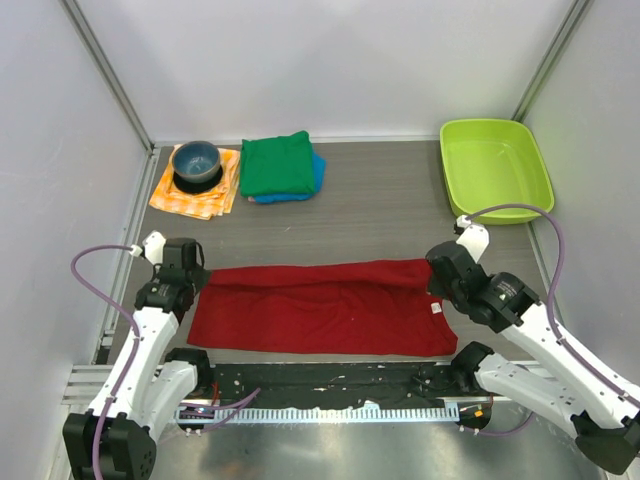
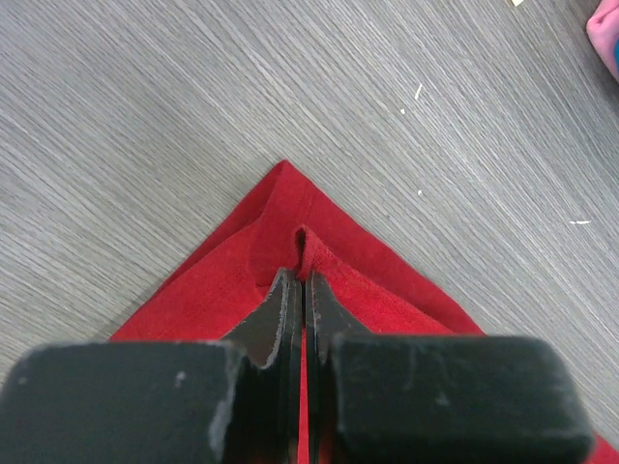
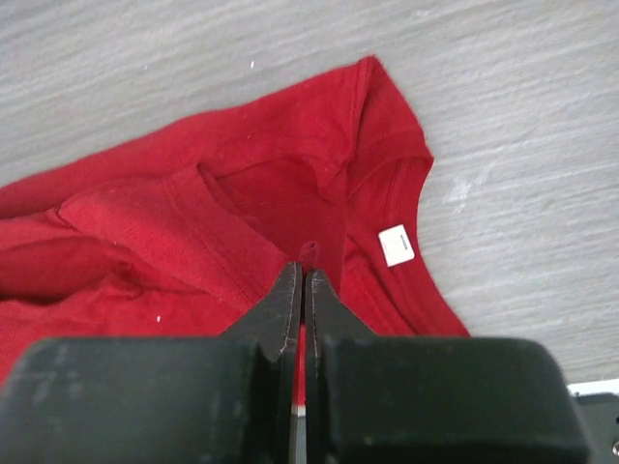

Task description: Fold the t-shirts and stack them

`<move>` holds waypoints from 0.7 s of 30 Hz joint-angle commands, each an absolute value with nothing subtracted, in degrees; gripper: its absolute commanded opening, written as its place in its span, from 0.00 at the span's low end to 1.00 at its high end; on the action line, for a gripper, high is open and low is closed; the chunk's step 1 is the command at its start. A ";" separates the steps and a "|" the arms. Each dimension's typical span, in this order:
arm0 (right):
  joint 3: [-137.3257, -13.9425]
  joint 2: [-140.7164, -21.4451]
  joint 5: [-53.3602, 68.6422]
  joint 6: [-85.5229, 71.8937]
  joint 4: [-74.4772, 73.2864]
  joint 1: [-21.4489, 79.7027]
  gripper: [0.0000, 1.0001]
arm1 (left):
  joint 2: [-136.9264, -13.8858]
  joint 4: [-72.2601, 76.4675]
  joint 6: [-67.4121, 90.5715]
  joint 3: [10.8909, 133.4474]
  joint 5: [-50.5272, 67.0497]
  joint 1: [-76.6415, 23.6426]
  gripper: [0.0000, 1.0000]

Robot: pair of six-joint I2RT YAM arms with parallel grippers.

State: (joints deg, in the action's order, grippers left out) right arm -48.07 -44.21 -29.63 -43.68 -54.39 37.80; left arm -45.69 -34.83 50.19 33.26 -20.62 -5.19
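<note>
A dark red t-shirt [image 1: 320, 305] lies as a long folded strip across the near part of the table. My left gripper [image 1: 196, 282] is at the strip's left end, shut on a small pinch of red cloth [image 2: 302, 242] near a corner of the shirt [image 2: 280, 203]. At the right end, by the collar and its white tag [image 3: 396, 245], my right gripper [image 1: 438, 280] is shut on a fold of the shirt [image 3: 308, 253]. A folded green t-shirt [image 1: 277, 163] rests on a blue t-shirt [image 1: 317, 172] at the back.
A dark blue bowl [image 1: 196, 162] stands on an orange-and-white checked cloth [image 1: 190, 200] at the back left. A lime green tub [image 1: 497, 190] sits at the back right. White walls close in both sides, and a black rail [image 1: 320, 378] runs along the near edge.
</note>
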 commanded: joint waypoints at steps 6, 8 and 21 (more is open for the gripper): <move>-45.89 -40.96 -29.01 -56.33 -65.04 45.35 0.01 | -43.60 -36.38 50.80 32.52 -22.06 -5.27 0.00; -43.78 -39.21 -27.35 -57.13 -64.78 45.79 0.01 | -42.98 -36.91 51.15 31.82 -21.89 -5.27 0.00; -46.40 -42.34 -29.17 -54.15 -57.49 45.79 0.92 | -35.95 -35.88 57.31 30.05 -10.99 -5.71 1.00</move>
State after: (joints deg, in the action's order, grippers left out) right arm -40.91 -38.46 -24.97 -57.21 -63.83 45.54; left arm -37.67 -40.03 55.29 29.12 -15.16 -5.52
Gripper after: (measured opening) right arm 0.763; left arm 0.995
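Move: The red t-shirt's doubled-over edge is already pinched in both grippers. Its near right corner lies about 9 cm back, 8 cm right and 8 cm below the right hand; its near left corner is some 13 cm back, 3 cm left and 3 cm below the left hand. The white label sits level with the right hand, 5 cm to its right and 7 cm below; the green t-shirt is roughly 31 cm ahead and 19 cm right of the left hand, about level in height. The red t-shirt's held edge is drawn back towards its near edge and laid down: the right hand carries its end about 6 cm back and 5 cm down, tipping slightly more downward, then opens wide. The left hand waits, then eases some 3 cm back, a little right and down, opening fully and letting go as well. ##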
